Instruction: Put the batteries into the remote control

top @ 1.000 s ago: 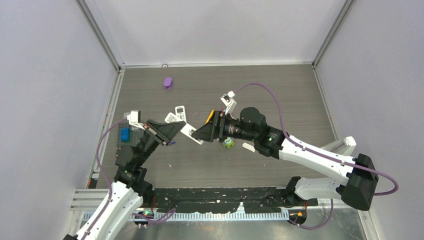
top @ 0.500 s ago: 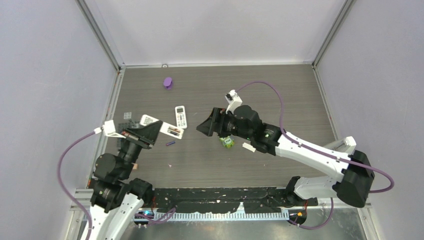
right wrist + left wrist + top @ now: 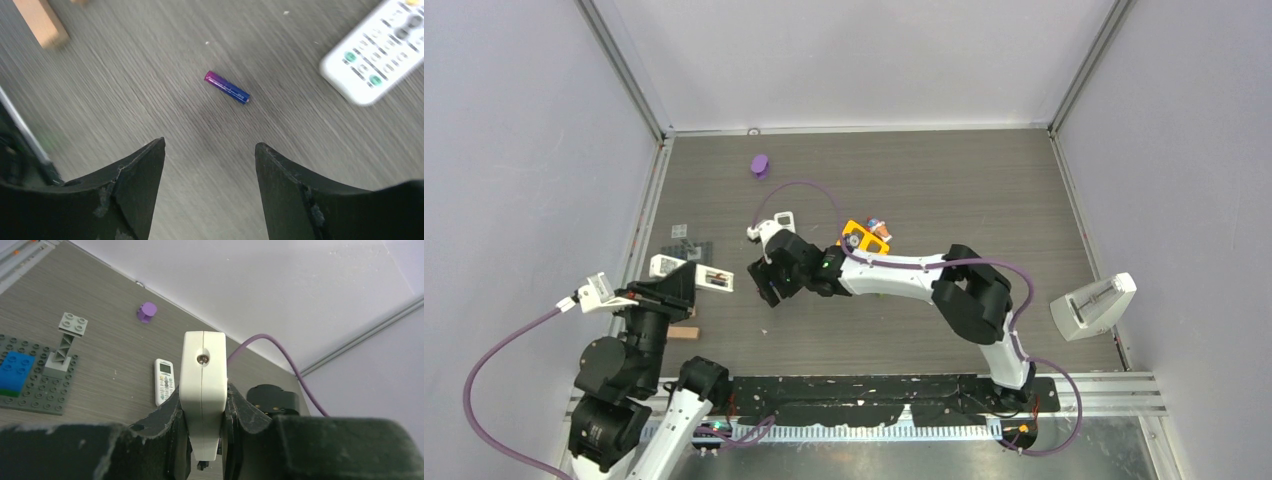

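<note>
My left gripper (image 3: 204, 396) is shut on a white remote control (image 3: 202, 375), held edge-on and lifted off the table. From above, that remote control (image 3: 711, 279) shows its open battery slot at the right end. A purple and blue battery (image 3: 226, 87) lies alone on the wood table. My right gripper (image 3: 210, 146) hovers just short of it, open and with nothing between the fingers. In the top view the right gripper (image 3: 767, 287) covers the battery.
A second white remote (image 3: 163, 381) lies flat beside the battery, its end showing (image 3: 380, 50). A grey brick baseplate (image 3: 30, 390) with a blue block, a purple cap (image 3: 760, 165), an orange piece (image 3: 862, 238) and a wooden block (image 3: 684, 332) sit around.
The right arm swung left and down over the battery. The left arm drew back toward the front left, still holding the remote control.
</note>
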Robot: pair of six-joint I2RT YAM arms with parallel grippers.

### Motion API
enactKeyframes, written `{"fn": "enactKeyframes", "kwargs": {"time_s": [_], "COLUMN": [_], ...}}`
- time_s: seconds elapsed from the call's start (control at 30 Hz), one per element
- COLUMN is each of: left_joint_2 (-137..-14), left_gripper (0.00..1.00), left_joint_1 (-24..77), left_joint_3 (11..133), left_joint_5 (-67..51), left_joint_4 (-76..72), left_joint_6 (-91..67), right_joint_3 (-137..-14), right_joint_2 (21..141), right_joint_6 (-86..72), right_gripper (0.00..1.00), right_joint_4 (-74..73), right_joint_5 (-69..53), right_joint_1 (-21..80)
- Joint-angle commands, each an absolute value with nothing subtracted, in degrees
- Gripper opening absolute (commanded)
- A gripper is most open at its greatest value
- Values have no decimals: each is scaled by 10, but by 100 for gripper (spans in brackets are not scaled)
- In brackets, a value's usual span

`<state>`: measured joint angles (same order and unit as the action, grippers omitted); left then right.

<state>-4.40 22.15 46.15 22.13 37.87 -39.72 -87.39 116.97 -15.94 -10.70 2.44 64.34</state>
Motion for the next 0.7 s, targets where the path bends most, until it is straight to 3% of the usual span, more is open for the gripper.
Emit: {"fn": "enactKeyframes", "kwargs": {"time_s": [0.0, 0.23, 0.5, 0.67], "left_joint_2": [-37, -38, -41, -48], "left_gripper": [0, 0, 0, 0], "left_joint_1": [222, 222, 222, 222], "left_joint_3": [483, 474, 468, 469], "left_joint_5": [239, 233, 230, 231], "left_joint_4": [402, 405, 404, 401], "left_joint_6": [-374, -376, -378, -378], "right_joint_3": [-921, -918, -1020, -1056], "right_joint_2": [1205, 1242, 1315, 1351], "right_joint_6": [59, 208, 225, 234], "right_gripper": [72, 73, 73, 67], "right_joint_4": [-98, -59, -125, -179], "right_joint_5": [-66, -64, -81, -99], "right_joint_1": [639, 636, 614, 613]}}
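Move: Below the open right hand, some 3 cm ahead, 4 cm to its left and 8 cm down, lies the loose blue-purple battery. The spare remote lies on the table about 16 cm beyond that battery and 4 cm to its right; a wooden block sits roughly 19 cm to the left of the battery and 9 cm nearer the bases. From the left hand, raised with the opened remote, the battery is about 11 cm ahead, 10 cm right and 32 cm below. Sinking about 5.5 cm towards the loose battery, the right hand rolls its wrist some 30 degrees counter-clockwise, then levels off and glides roughly 4 cm forward and 3 cm left to bring its fingers over the battery. The fingers stay open, still clear of the battery, and keep pointing down and to the left. ##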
